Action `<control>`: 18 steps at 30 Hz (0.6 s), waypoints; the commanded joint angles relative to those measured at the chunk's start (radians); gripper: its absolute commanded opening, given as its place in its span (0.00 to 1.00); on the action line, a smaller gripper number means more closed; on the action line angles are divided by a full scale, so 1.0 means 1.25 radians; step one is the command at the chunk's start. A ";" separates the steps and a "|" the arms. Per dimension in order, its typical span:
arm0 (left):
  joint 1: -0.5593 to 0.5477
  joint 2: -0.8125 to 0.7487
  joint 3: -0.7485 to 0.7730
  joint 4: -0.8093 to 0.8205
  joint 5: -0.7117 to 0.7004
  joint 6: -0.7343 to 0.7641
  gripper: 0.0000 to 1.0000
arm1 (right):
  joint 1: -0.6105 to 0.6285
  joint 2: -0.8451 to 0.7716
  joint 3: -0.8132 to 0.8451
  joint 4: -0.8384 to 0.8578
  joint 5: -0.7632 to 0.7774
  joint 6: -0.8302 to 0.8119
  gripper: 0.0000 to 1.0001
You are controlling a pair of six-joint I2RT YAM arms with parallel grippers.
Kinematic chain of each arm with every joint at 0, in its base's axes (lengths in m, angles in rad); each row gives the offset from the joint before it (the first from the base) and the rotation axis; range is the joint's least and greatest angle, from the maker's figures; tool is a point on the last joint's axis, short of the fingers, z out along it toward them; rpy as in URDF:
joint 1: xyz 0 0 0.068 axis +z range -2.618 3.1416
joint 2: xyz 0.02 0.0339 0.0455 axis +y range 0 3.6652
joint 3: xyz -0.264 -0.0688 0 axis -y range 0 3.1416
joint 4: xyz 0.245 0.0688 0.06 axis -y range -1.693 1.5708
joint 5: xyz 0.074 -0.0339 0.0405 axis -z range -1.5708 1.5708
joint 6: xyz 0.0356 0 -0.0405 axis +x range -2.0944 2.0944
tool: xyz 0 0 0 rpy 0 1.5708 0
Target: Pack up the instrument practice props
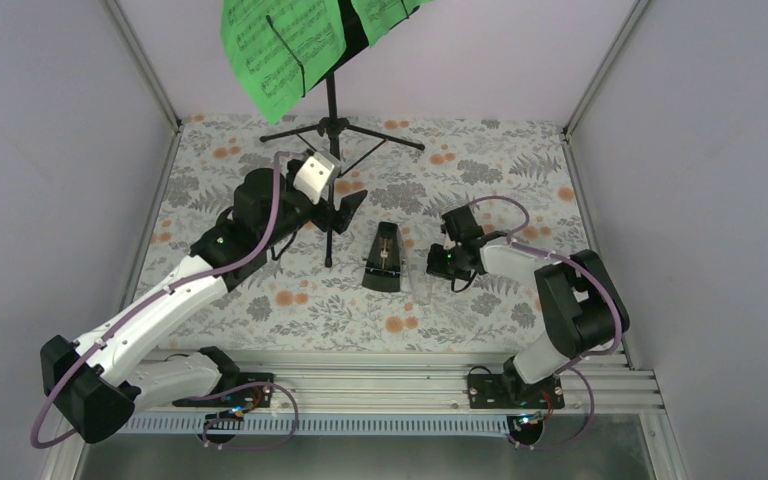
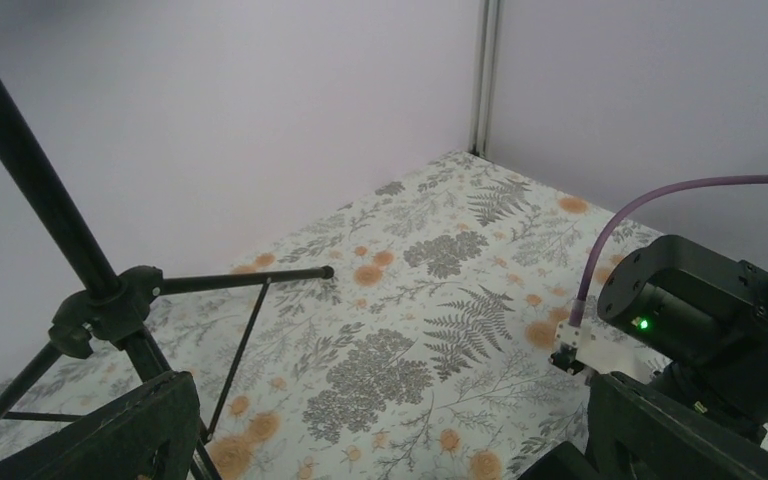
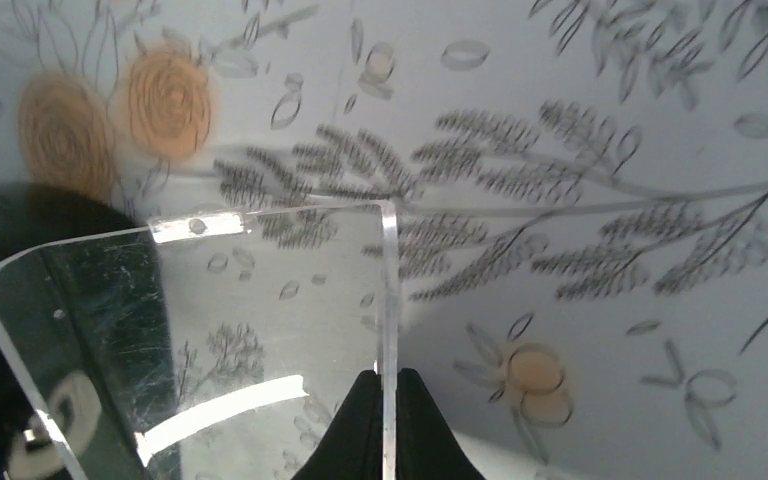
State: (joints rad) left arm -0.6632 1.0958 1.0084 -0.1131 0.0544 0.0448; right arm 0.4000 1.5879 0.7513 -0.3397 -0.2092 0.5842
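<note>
The black tripod music stand (image 1: 331, 130) stands at the back, with bright green music sheets (image 1: 280, 45) on its desk. Its hub and legs (image 2: 100, 305) show at the left of the left wrist view. My left gripper (image 1: 336, 214) is open beside the stand's lower pole; only floral cloth lies between its fingers (image 2: 130, 430). The dark pyramid-shaped metronome (image 1: 385, 258) stands mid-table. Just right of it, my right gripper (image 1: 438, 265) is shut on the edge of a clear plastic panel (image 3: 260, 330), pinched between black fingertips (image 3: 360, 430).
Floral cloth (image 1: 480, 170) covers the table, with pale walls on three sides and a corner post (image 2: 484, 75). The right arm's wrist and purple cable (image 2: 700, 315) show well beyond my left gripper's right finger. An aluminium rail (image 1: 390, 385) runs along the near edge.
</note>
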 commanded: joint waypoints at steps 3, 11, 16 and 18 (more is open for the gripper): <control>-0.008 0.012 -0.008 0.006 0.012 0.008 0.96 | 0.085 0.001 -0.027 -0.187 0.094 0.030 0.04; -0.014 0.009 -0.010 0.007 0.013 0.009 0.96 | 0.158 -0.049 -0.063 -0.223 0.127 0.061 0.04; -0.020 0.005 -0.014 0.012 0.015 0.017 0.96 | 0.199 -0.049 -0.073 -0.247 0.135 0.064 0.04; -0.024 0.002 -0.016 0.016 0.015 0.020 0.96 | 0.222 -0.050 -0.073 -0.260 0.145 0.068 0.04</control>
State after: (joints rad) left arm -0.6838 1.1099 1.0065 -0.1104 0.0620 0.0467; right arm 0.6216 1.4929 0.7151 -0.5205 -0.0643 0.6521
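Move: Your right fingers are already shut on one edge of the clear cover, low over the table. The metronome lies with its middle about 14 cm to this hand's left and 5 cm ahead, at much the same height; the music stand's near foot is roughly 27 cm left and 4 cm ahead. From the idle left hand, the metronome is some 32 cm below, about 6 cm to the right and 4 cm ahead. Draw the right hand straight back about 6 cm alongside the metronome, keeping it level just over the table and letting it ease about 1 cm left. Keep the pinch on the clear cover's edge, its far side still reaching towards the metronome and seeming to bear on its flank, and turn the wrist some 10 degrees on the way. ##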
